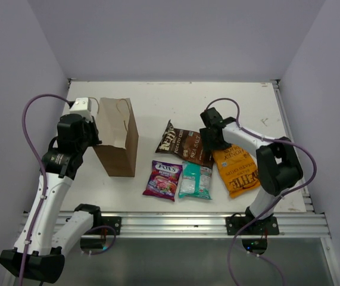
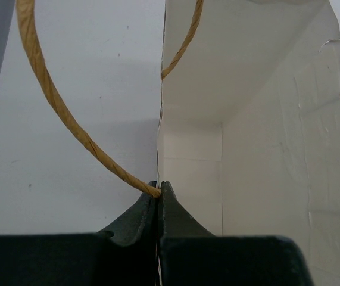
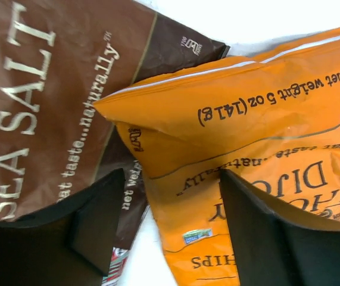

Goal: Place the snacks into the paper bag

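Observation:
The brown paper bag [image 1: 117, 144] stands upright at the left; its white inside [image 2: 265, 149] shows in the left wrist view. My left gripper [image 1: 92, 130] is shut on the bag's rim by a twisted handle [image 2: 68, 119]. The dark brown chip bag [image 1: 181, 143], orange Kettle chip bag [image 1: 236, 171], purple Fox's bag [image 1: 162, 180] and teal-white packet [image 1: 195, 180] lie flat at centre right. My right gripper [image 1: 214, 138] is open just above the orange bag's top corner [image 3: 229, 119], where it overlaps the brown bag [image 3: 56, 95]; its fingers straddle that corner.
White walls enclose the table on three sides. A metal rail [image 1: 175, 223] runs along the near edge. Bare tabletop [image 1: 187, 101] lies behind the snacks and the bag.

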Controlling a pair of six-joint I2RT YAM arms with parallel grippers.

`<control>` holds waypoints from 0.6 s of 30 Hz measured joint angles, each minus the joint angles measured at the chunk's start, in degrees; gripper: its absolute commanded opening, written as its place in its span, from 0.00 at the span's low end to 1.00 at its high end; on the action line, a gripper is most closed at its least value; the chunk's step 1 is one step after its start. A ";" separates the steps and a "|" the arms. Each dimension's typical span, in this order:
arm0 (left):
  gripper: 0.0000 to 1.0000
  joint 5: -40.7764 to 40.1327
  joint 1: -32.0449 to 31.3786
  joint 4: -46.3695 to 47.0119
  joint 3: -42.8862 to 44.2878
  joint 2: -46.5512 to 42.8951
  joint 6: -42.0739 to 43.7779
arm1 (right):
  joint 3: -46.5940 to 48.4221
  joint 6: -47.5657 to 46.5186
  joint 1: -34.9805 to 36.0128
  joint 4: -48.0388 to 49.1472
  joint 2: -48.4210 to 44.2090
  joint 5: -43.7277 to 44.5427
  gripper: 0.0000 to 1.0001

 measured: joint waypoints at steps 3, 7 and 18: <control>0.00 0.42 0.00 0.22 -0.07 0.00 -0.04 | -0.68 -0.17 0.79 0.02 1.25 3.37 0.35; 0.00 1.11 0.00 0.61 -0.35 -0.02 -0.02 | -0.79 -0.11 1.14 0.11 2.99 7.48 0.00; 0.00 2.67 0.04 1.86 -0.90 -0.02 0.13 | 4.37 0.09 1.57 -6.56 3.30 11.93 0.00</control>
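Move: The right hand, fingers open, hovers over the orange bag's upper left corner; that bag's middle lies about 7 cm right, 6 cm back and 3 cm below. The brown bag is some 11 cm left and 2 cm ahead, the teal bag about 8 cm left and 11 cm back, both just below the hand. From the left hand, the orange bag is roughly 50 cm right, 5 cm back and 22 cm down. Right hand slides left about 3 cm, sinking slightly, pinches the orange bag's left edge, then starts lifting. ##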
